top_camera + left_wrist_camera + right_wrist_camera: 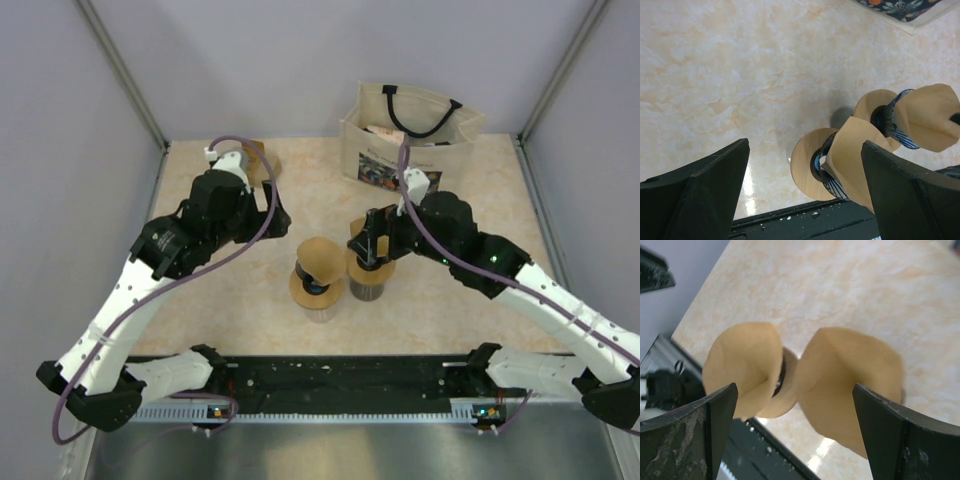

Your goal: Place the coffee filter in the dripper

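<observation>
Two drippers stand side by side mid-table, each with a round wooden collar and a brown paper coffee filter in its top. The left dripper carries a folded filter. The right dripper carries another filter. My right gripper hangs open just over the right dripper's filter, which shows between its fingers but untouched. My left gripper is open and empty, to the left of both drippers.
A cream tote bag with black handles stands at the back right. A brown object peeks out behind the left arm. A black rail runs along the near edge. Grey walls close in both sides.
</observation>
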`<act>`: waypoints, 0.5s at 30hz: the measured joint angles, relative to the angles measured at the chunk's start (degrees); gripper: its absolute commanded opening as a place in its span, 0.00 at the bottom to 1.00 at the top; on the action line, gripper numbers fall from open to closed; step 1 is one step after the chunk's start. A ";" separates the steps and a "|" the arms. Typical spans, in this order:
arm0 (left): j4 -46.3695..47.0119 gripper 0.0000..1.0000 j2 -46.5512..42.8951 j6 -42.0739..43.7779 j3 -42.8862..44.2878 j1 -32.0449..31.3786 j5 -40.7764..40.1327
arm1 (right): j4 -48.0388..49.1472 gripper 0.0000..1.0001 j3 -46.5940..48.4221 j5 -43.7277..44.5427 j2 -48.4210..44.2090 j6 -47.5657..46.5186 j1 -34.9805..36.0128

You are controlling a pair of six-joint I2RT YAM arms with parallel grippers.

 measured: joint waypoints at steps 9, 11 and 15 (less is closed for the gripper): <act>4.68 0.99 -0.98 0.04 -3.37 16.96 3.08 | -1.27 0.99 4.15 12.92 -1.40 7.69 -25.22; 5.11 0.99 -1.55 -0.20 -4.70 21.00 1.07 | -1.62 0.99 2.89 16.76 -1.64 9.22 -32.17; 5.53 0.99 -3.96 -0.94 -6.91 25.22 -2.47 | -2.86 0.99 -1.03 24.50 -3.91 9.88 -34.40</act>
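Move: The filter in the left dripper sits about 9 cm left of the right hand, 2 cm back and some 10 cm below; from the left hand it is about 8 cm right, 5 cm back and 14 cm below. The filter in the right dripper stands about 11 cm right of the left-dripper filter and 5 cm farther out, at the same height. The bag lies about 28 cm ahead of the right hand, 12 cm right and 17 cm lower. Both filled drippers are left behind as the empty hands part, fingers staying wide open. The right hand swings quickly right by some 24 cm and forward about 11 cm, towards the bag's side, rising a little, then sinking back, and turning some 60 degrees clockwise. The left sweeps left, slightly forward, turning counter-clockwise. ##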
